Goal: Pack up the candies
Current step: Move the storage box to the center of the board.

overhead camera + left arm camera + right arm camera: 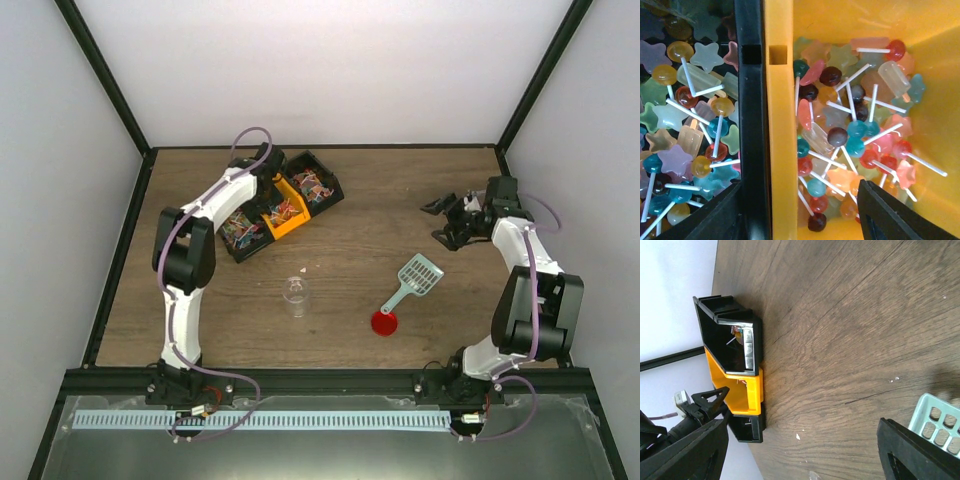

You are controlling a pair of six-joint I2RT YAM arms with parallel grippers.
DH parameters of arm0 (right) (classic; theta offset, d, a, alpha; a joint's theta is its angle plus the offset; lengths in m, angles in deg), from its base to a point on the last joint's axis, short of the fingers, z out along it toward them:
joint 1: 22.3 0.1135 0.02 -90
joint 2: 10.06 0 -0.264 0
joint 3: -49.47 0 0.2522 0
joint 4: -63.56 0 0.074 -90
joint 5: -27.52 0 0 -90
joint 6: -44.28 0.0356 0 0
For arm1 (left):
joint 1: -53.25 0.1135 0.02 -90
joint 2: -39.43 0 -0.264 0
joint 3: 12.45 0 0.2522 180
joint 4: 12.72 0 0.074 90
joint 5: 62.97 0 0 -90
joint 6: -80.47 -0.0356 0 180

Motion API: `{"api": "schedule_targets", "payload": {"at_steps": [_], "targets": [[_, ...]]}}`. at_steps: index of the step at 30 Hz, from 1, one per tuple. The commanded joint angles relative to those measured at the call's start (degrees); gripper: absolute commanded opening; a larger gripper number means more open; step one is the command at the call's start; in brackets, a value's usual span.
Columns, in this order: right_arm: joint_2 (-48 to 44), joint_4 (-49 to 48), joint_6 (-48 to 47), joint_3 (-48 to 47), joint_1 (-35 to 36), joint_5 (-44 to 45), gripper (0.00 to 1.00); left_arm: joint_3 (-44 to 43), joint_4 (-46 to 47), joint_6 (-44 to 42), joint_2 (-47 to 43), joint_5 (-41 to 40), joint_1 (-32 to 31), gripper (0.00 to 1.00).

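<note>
The candies (855,131) are small lollipops and star sweets in mixed colours, heaped in a yellow bin (780,115). More of them (690,125) lie in the black bin (752,100) beside it. My left gripper (800,185) hangs low over these bins (285,212), jaws apart and straddling the wall between them. One finger (725,210) is on the black side and the other finger (890,212) is over the yellow bin's candies, with nothing held. My right gripper (445,220) hovers open over the table at the right, empty.
A clear cup (295,297) stands mid-table. A teal scoop (415,278) lies to its right, with a red round lid (384,323) at its handle end. A third bin, black (315,188), holds more sweets. The right wrist view shows the scoop's corner (940,425) and the bins (742,390).
</note>
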Motion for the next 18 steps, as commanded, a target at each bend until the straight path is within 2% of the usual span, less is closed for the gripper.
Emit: {"api": "schedule_targets", "payload": {"at_steps": [1, 4, 10, 13, 18], "targets": [[1.39, 0.15, -1.24, -2.28, 0.06, 0.08, 0.83, -0.87, -0.78, -1.36, 1.44, 0.84, 0.19, 0.59], [2.45, 0.88, -1.50, -3.80, 0.06, -0.21, 0.83, -0.68, -0.60, -2.08, 1.47, 0.58, 0.24, 0.51], [3.19, 0.02, -1.25, -4.49, 0.02, -0.89, 0.84, -0.55, 0.29, -6.60, 0.70, -0.08, 0.19, 0.27], [3.07, -1.10, -0.36, -3.39, 0.08, -1.24, 0.84, -0.43, 1.51, -11.25, 0.48, 0.68, 0.23, 0.22], [2.63, -2.05, 0.03, -2.83, 0.04, -1.32, 0.83, -0.59, 5.10, -20.51, 1.08, 5.20, 0.27, 0.19]]}}
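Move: Just under the left hand's open fingers, about 2 cm down and 1 cm to their left, is the wall shared by the storage box's left black bin and its yellow bin. From this hand, the yellow bin's middle lies some 3 cm ahead and 3 cm right, the left black bin's 4 cm back and 6 cm left, and the right black bin's 9 cm ahead and 12 cm right. From the right hand, that wall is about 38 cm left, 9 cm ahead and 9 cm lower. Closing on the wall between the left black bin and the yellow one, the left hand first sinks about 1 cm and eases slightly back and left, until its fingers pinch both thicknesses, one pad in each bin. Still holding near that spot, it then turns some 10 degrees clockwise and slides a little right and forward again. ##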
